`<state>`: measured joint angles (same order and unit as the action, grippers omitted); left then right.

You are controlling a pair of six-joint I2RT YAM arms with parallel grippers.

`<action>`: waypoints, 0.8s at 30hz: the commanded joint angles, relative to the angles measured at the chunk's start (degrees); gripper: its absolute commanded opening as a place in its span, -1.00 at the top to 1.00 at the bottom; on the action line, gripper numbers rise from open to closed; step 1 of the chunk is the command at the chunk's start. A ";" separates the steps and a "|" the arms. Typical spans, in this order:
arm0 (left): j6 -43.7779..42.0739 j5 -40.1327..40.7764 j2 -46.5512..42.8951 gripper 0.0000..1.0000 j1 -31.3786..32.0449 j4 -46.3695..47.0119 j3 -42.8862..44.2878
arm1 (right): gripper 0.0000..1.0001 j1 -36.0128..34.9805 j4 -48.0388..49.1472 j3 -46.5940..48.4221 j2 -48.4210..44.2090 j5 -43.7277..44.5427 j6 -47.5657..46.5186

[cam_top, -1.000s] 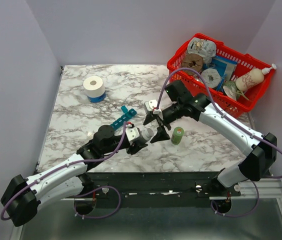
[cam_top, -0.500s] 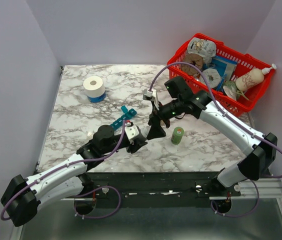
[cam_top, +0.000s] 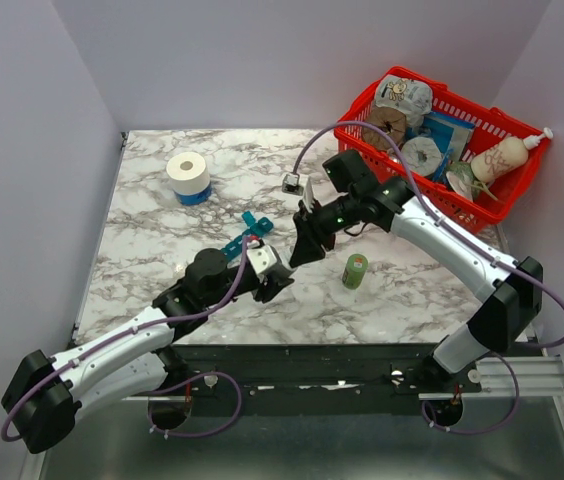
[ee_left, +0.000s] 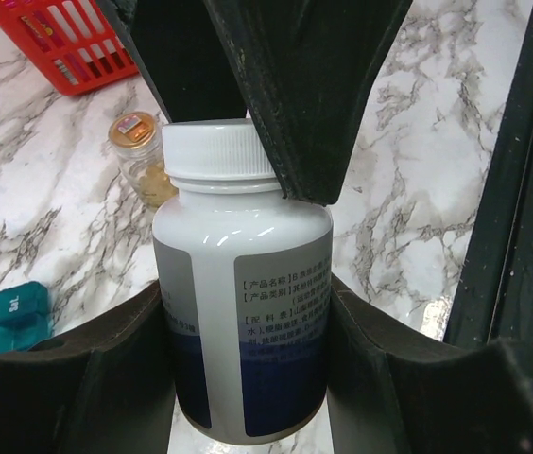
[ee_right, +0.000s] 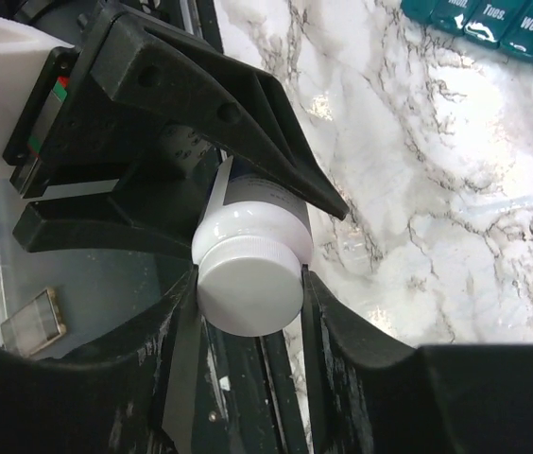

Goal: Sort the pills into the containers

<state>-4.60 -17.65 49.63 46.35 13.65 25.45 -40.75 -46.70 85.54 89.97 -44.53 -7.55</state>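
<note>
A white pill bottle (ee_left: 243,312) with a blue and grey label is held upright off the table, my left gripper (ee_left: 244,326) shut round its body. My right gripper (ee_right: 250,284) is shut on the bottle's white screw cap (ee_right: 248,298), one finger on each side of it. From above, the two grippers meet over the table's front middle, left gripper (cam_top: 270,277) below right gripper (cam_top: 300,250). The teal containers (cam_top: 241,236) lie just behind them, lids up where they show (ee_right: 505,23). No loose pills show.
A small bottle (cam_top: 355,271) with yellowish contents stands right of the grippers. At the back right sits a red wire basket (cam_top: 362,135) full of goods. A toilet roll (cam_top: 188,175) stands at the back left. The table's front edge runs close under the left gripper.
My right gripper has turned and closed on the bottle's cap. The left gripper has kept its hold and shifted slightly.
</note>
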 commanded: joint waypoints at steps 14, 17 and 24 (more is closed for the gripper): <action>-1.99 -7.84 -2.08 1.00 -0.21 -1.08 1.62 | 0.44 -0.82 -12.79 1.20 -0.69 -18.66 -68.29; -2.08 -7.84 -1.81 1.00 -0.38 -1.34 1.88 | 0.43 -0.82 -12.02 2.44 0.73 -19.36 -67.52; -1.90 -6.79 -2.52 1.00 -0.56 -0.55 1.27 | -0.76 -0.82 -10.53 1.91 0.20 -16.21 -52.62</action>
<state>-5.82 -23.70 47.81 45.82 10.90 25.74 -40.91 -57.84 86.11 90.15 -58.24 -67.51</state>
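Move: The white bottle's cap sits between the right hand's fingertips. The left hand, gripping the bottle body, has that cap about 4 cm to its right, 2 cm ahead and 3 cm above. From the right hand, the green container stands on the table some 14 cm to the right and 3 cm ahead, the clear jar about 12 cm ahead and 7 cm to the right, and the teal pill organizer roughly 15 cm ahead and 12 cm to the left, all well below. The bottle cap, already pinched by the right fingers, gets an unscrewing twist: the right hand rolls about its own pointing axis by some 55 degrees, counter-clockwise as seen facing the cap, then opens and lets go. The left hand keeps its grip on the body, and both hands ease back about 2 cm together. ##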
